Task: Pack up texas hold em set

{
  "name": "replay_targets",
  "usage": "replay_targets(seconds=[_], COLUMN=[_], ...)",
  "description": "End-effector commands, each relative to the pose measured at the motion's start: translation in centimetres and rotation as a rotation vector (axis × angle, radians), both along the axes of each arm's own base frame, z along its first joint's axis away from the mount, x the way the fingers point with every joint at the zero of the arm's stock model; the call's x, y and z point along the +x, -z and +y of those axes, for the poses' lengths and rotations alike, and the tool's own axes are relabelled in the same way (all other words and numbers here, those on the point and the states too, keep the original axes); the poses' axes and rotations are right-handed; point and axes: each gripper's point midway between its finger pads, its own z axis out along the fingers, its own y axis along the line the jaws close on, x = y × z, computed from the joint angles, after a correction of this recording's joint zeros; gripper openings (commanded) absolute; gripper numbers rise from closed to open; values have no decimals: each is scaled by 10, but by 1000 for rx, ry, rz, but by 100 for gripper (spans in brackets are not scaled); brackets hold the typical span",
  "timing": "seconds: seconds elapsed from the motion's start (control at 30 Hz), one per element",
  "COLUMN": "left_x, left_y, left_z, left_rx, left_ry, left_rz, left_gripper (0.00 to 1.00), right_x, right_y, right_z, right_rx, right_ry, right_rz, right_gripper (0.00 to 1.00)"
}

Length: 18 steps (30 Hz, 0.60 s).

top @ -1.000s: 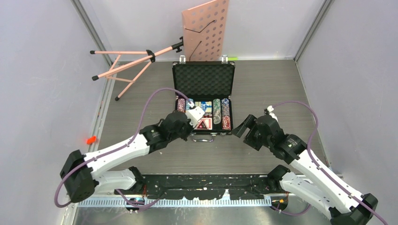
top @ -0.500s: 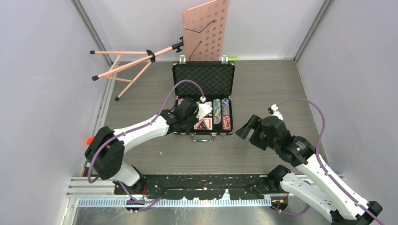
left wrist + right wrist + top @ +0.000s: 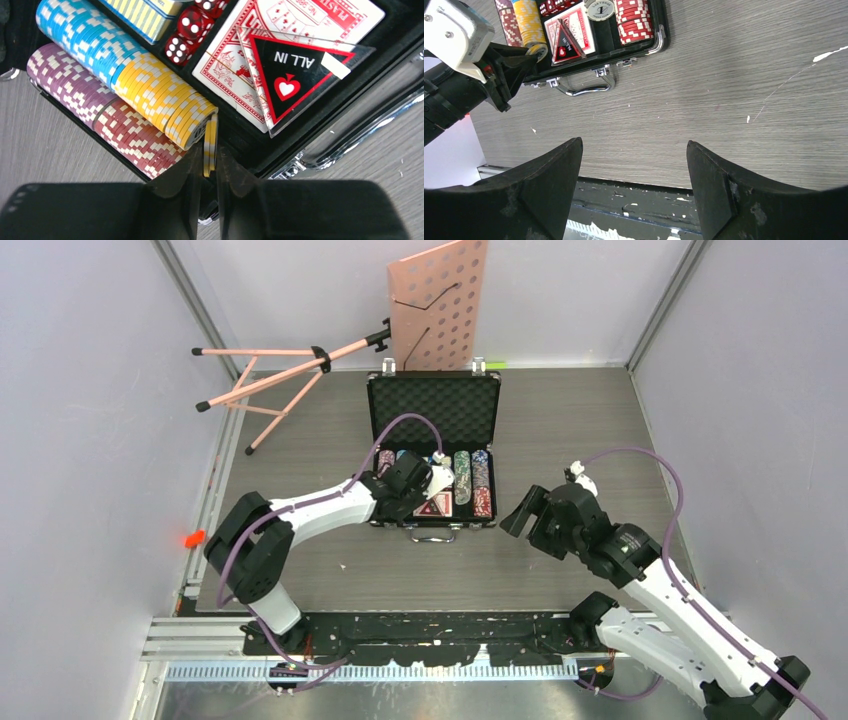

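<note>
The black briefcase [image 3: 433, 410] lies open at the table's middle, foam lid up. Its tray holds rows of poker chips, red dice [image 3: 187, 30], a red-backed card deck [image 3: 230, 70] and an "ALL IN" triangle [image 3: 295, 75]. My left gripper [image 3: 432, 483] [image 3: 210, 162] is at the tray's near left corner, shut on two yellow chips [image 3: 210, 142] standing on edge at the end of the yellow row [image 3: 160, 97]. My right gripper [image 3: 520, 512] [image 3: 634, 150] hovers open and empty over bare table, right of the case [image 3: 659, 40].
A pink music stand [image 3: 440, 300] leans on the back wall behind the case, its tripod legs [image 3: 270, 370] lying at the back left. The case's silver handle [image 3: 584, 91] points toward the arms. A small red item [image 3: 194, 537] sits at the left edge.
My left arm has lowered its gripper to the end of the yellow row in the tray. The right arm has barely shifted.
</note>
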Motion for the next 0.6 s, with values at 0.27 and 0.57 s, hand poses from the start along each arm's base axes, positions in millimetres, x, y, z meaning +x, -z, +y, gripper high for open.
replay_targets(seconds=[0.27,0.57], left_x=[28,25], left_y=[-38,-53], left_z=[4,8], left_rx=[-41,-77], left_ry=[-84,-97], left_rz=[-172,-206], left_gripper=[44,42], right_x=[14,16], right_y=[-8,-6], right_z=[11,10], right_rx=[19,9], right_ry=[-13,-8], right_rz=[-32,-35], right_gripper=[82,82])
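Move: The left gripper holds the thin yellow chips low in the case. The front end of the yellow row, where they belong, is roughly 2 cm ahead, 1 cm to the right and 1 cm below. Red chips lie about 4 cm left and 4 cm ahead; the red card box about 7 cm right and 1 cm ahead, the dice some 6 cm right and 6 cm ahead, all 2 to 3 cm lower. From the right gripper the row's end is about 27 cm left, 9 cm ahead, 11 cm down. Spread the left fingers from nearly shut to a bit under half open, letting go of the yellow chips at the front end of their row. Ease the hand forward over the row by about 2 cm as they part, then lift it some 3 cm clear of the chips, swinging the fingertips forward by roughly 10 degrees. ##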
